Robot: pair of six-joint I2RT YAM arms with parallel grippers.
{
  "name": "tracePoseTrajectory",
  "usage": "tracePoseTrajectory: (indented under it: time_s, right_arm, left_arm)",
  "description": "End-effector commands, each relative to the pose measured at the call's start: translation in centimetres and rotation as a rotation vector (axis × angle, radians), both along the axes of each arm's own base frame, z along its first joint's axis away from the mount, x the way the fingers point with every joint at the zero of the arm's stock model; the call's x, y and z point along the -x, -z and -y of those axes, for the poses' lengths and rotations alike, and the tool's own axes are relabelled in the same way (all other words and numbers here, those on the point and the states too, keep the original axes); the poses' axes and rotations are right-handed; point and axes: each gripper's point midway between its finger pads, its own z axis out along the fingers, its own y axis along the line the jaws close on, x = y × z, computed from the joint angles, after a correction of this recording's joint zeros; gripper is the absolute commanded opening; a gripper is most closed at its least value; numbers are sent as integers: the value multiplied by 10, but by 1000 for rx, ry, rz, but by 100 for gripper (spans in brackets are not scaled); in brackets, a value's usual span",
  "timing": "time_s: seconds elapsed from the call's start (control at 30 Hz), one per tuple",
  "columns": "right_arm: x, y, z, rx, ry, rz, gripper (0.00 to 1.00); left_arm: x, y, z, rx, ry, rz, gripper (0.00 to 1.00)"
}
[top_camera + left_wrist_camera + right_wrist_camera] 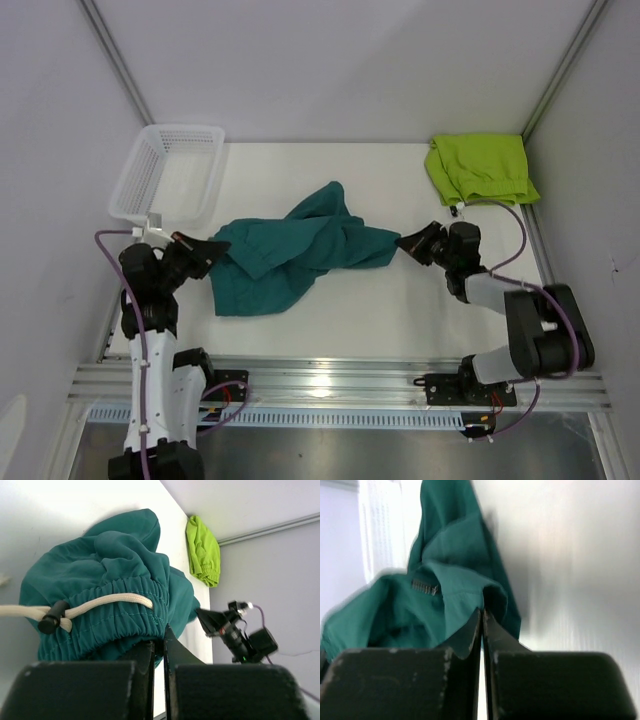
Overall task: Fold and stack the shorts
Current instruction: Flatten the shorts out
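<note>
The dark teal shorts (pixel 290 255) lie crumpled across the middle of the white table. My left gripper (pixel 222 250) is shut on their elastic waistband (pixel 125 620) at the left end, where the white drawstring (pixel 110 600) with a black toggle hangs. In the left wrist view the left gripper (pixel 160 632) shows its fingers pressed together under the fabric. My right gripper (pixel 403 241) is shut on the right edge of the teal shorts (pixel 450 555). In its own view the right gripper (pixel 482 611) pinches a fold. The lime green shorts (pixel 478 167) lie folded at the back right corner.
A white plastic mesh basket (pixel 135 175) stands at the back left, just behind my left arm. Grey walls with metal frame rails enclose the table on three sides. An aluminium rail runs along the near edge by the arm bases.
</note>
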Motion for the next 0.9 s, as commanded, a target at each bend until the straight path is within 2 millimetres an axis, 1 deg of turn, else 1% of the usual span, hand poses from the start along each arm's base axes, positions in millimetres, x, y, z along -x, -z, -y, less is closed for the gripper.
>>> tracePoseTrajectory:
  time_s: [0.0,0.03,0.07,0.1,0.13,0.17,0.2,0.23,0.27,0.3,0.37,0.4,0.43,0.5,0.53,0.57,0.6,0.63,0.67,0.7,0.73,0.77,0.87]
  right_arm:
    - [34,1,4,166,-7,36,0]
    - [46,1,-4,191,-35,45,0]
    - [55,1,-6,218,-41,52,0]
    - [63,-4,1,269,-10,75,0]
    - [77,6,3,299,-13,61,0]
    - [88,7,-2,316,-36,72,0]
    - [95,3,6,339,1,86,0]
    - [107,14,9,355,5,67,0]
    - [114,17,11,363,11,68,0]
    - [121,24,16,376,22,49,0]
    - [133,25,19,346,35,64,0]
    - [140,29,18,350,21,57,0]
    - [143,28,20,344,36,55,0]
    - [145,28,22,358,50,52,0]
    - [145,27,23,359,59,43,0]
    - [143,25,26,365,76,41,0]
    - [143,26,26,371,76,37,0]
    - [142,26,26,376,74,34,0]
    - [142,30,26,386,71,17,0]
    - [141,29,24,383,69,18,0]
    - [141,30,23,383,66,13,0]
    - [140,32,22,381,63,4,0]
    - [136,32,20,383,60,2,0]
  left_arm:
    - [-15,-30,-5,24,-1,89,0]
    - [-22,-27,-8,33,-4,71,0]
    - [-26,-26,-10,42,-6,62,0]
    - [-28,-26,-11,64,-6,55,0]
    - [-34,-23,-13,77,-5,54,0]
    - [-36,-22,-15,86,-7,56,0]
    - [-37,-15,-17,107,-16,33,0]
    - [-41,-17,-20,103,-20,52,0]
    - [-44,-15,-25,103,-34,52,0]
    - [-47,-12,-29,100,-44,46,0]
    - [-51,-4,-37,96,-67,25,0]
    - [-53,-1,-43,91,-85,19,0]
    - [-55,0,-48,88,-99,16,0]
    - [-58,5,-58,86,-127,4,5]
    - [-59,5,-62,83,-137,2,10]
    - [-59,8,-68,81,-151,-7,24]
    - [-59,8,-69,83,-151,-8,33]
    - [-58,8,-68,85,-138,-8,44]
    - [-57,8,-66,78,-129,-5,72]
    - [-54,9,-64,76,-124,-15,81]
    - [-51,10,-64,72,-123,-24,92]
    - [-48,14,-62,59,-118,-39,96]
    - [-34,18,-57,36,-108,-72,99]
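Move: The teal shorts hang between both hands, the waistband pinched in the left and a leg hem in the right. Their middle lies about 7 cm ahead of the left hand, 15 cm to its right and 19 cm below. From the right hand it is 4 cm back, 24 cm left, 7 cm lower. The bare table for the hem is 15 cm back from the right hand, 2 cm left and 8 cm down. The folded green shorts are 21 cm ahead and 27 cm right of that hand. The leg hem, still pinched in the shut right fingers, is drawn about 15 cm back towards the base, rising a little first and then sinking to 5 cm below its start while the hand rolls some 20 degrees, its left side dropping. The waistband is carried by the left hand forward, then left and slightly down, and let go as those fingers open wide late on. ##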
